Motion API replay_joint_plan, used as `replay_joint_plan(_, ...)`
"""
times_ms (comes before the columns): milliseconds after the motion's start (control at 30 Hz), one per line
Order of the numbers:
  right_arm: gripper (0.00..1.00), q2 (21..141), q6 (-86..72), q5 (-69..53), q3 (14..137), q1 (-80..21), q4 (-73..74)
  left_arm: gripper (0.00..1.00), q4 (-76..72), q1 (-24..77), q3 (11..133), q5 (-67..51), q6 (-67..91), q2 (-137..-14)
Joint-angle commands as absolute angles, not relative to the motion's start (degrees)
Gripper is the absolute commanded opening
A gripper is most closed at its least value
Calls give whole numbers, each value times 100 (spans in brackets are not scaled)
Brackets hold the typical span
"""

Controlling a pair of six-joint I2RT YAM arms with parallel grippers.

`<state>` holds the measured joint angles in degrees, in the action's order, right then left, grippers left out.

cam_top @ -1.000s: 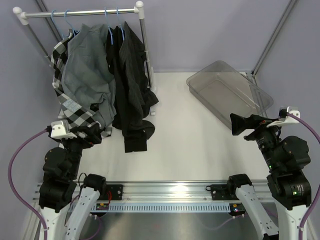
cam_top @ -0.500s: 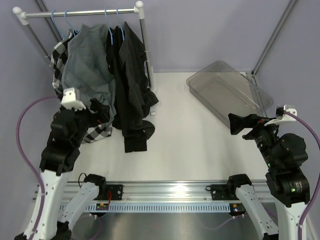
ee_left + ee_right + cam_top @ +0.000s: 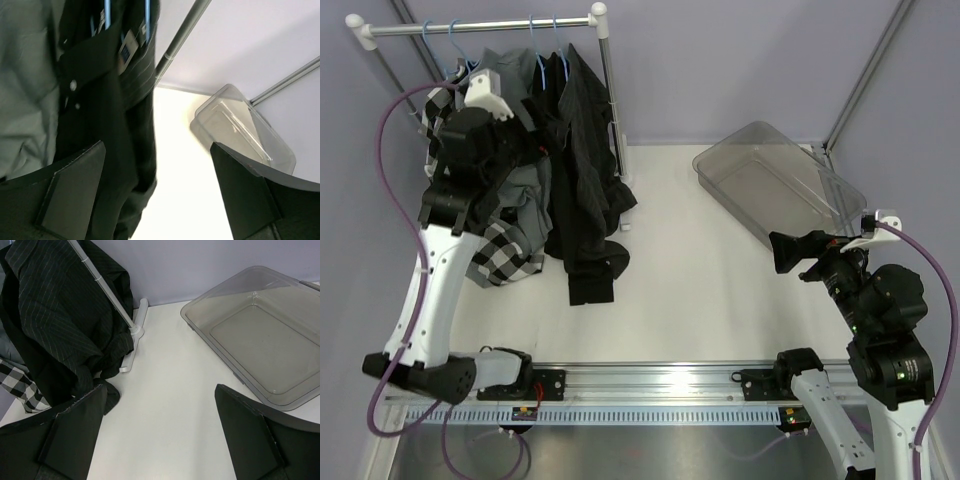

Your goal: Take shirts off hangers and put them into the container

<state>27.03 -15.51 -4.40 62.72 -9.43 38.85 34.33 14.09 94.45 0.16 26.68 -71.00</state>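
Observation:
Two black shirts [image 3: 575,150] hang on light-blue hangers [image 3: 536,45] from the rail, their tails bunched on the table. In the left wrist view the black shirts [image 3: 100,100] fill the left side, with the hangers [image 3: 107,11] and a white collar label [image 3: 128,48] at the top. My left gripper [image 3: 533,125] is raised beside the collars, open, with nothing between its fingers [image 3: 70,195]. The container [image 3: 770,190] stands at the right with nothing in it. My right gripper [image 3: 788,254] hovers open just in front of it, over bare table [image 3: 160,405].
A grey shirt [image 3: 505,170] and a checked shirt [image 3: 505,255] hang left of the black ones, partly behind my left arm. The rack's upright pole [image 3: 610,95] and its foot [image 3: 132,345] stand between the shirts and the container [image 3: 260,335]. Purple walls close in behind.
My left arm has swung up from beside the lower part of the hanging shirts to collar height at the black shirts. The right gripper has edged slightly left. The shirts and the container have not moved.

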Motion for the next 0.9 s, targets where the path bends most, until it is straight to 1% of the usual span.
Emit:
replay_joint_plan(0, 100, 2698, -1512, -694, 6267, -976, 3762, 90, 3155, 1511, 10124, -27, 2716, -7679)
replay_joint_plan(100, 100, 2681, -1503, -659, 6258, -976, 3762, 81, 3155, 1853, 10765, 630, 2462, -8233)
replay_joint_plan(167, 99, 2672, -1494, -668, 6258, -984, 3770, 79, 3164, 2135, 11240, 834, 2242, -8533)
replay_joint_plan(300, 99, 2654, -1450, -712, 6328, -984, 3893, 75, 3182, 2206, 11610, 1203, 2145, -9175)
replay_joint_plan(500, 99, 2558, -1441, -650, 6240, -976, 3903, 75, 3182, 2224, 11532, 1906, 1943, -9641)
replay_joint_plan(700, 99, 2531, -1450, -650, 6135, -976, 3885, 74, 3182, 2233, 11417, 2232, 1714, -9879)
replay_joint_plan(800, 99, 2531, -1450, -659, 6117, -976, 3867, 70, 3173, 2241, 11434, 2294, 1653, -10027)
replay_joint_plan(867, 99, 2523, -1450, -659, 6108, -976, 3867, 66, 3173, 2241, 11452, 2320, 1635, -10107)
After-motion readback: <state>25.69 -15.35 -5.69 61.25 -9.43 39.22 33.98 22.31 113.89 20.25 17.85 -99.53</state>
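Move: The dark pinstriped shirt at the rail's right end hangs with its upper front about 14 cm ahead of the left hand, 4 cm to its right and 5 cm below. The black shirt beside it is some 14 cm ahead and 1 cm left of that hand; the grey shirt, about 12 cm ahead and 8 cm left. The rack's right upright stands roughly 20 cm ahead and 9 cm right. From the right hand, the pinstriped shirt's front lies about 28 cm ahead and 42 cm left, near its height. Forward by about 12 cm, the left hand drives in at the pinstriped shirt, first rising a little and swinging right, then sinking some 8 cm and easing back left as it slows. The wrist rolls its left side up about 15 degrees and turns slightly left, while the fingers narrow from nearly wide to two-thirds open, ending either side of the shirt's front edge, the left finger in among the dark cloth. ##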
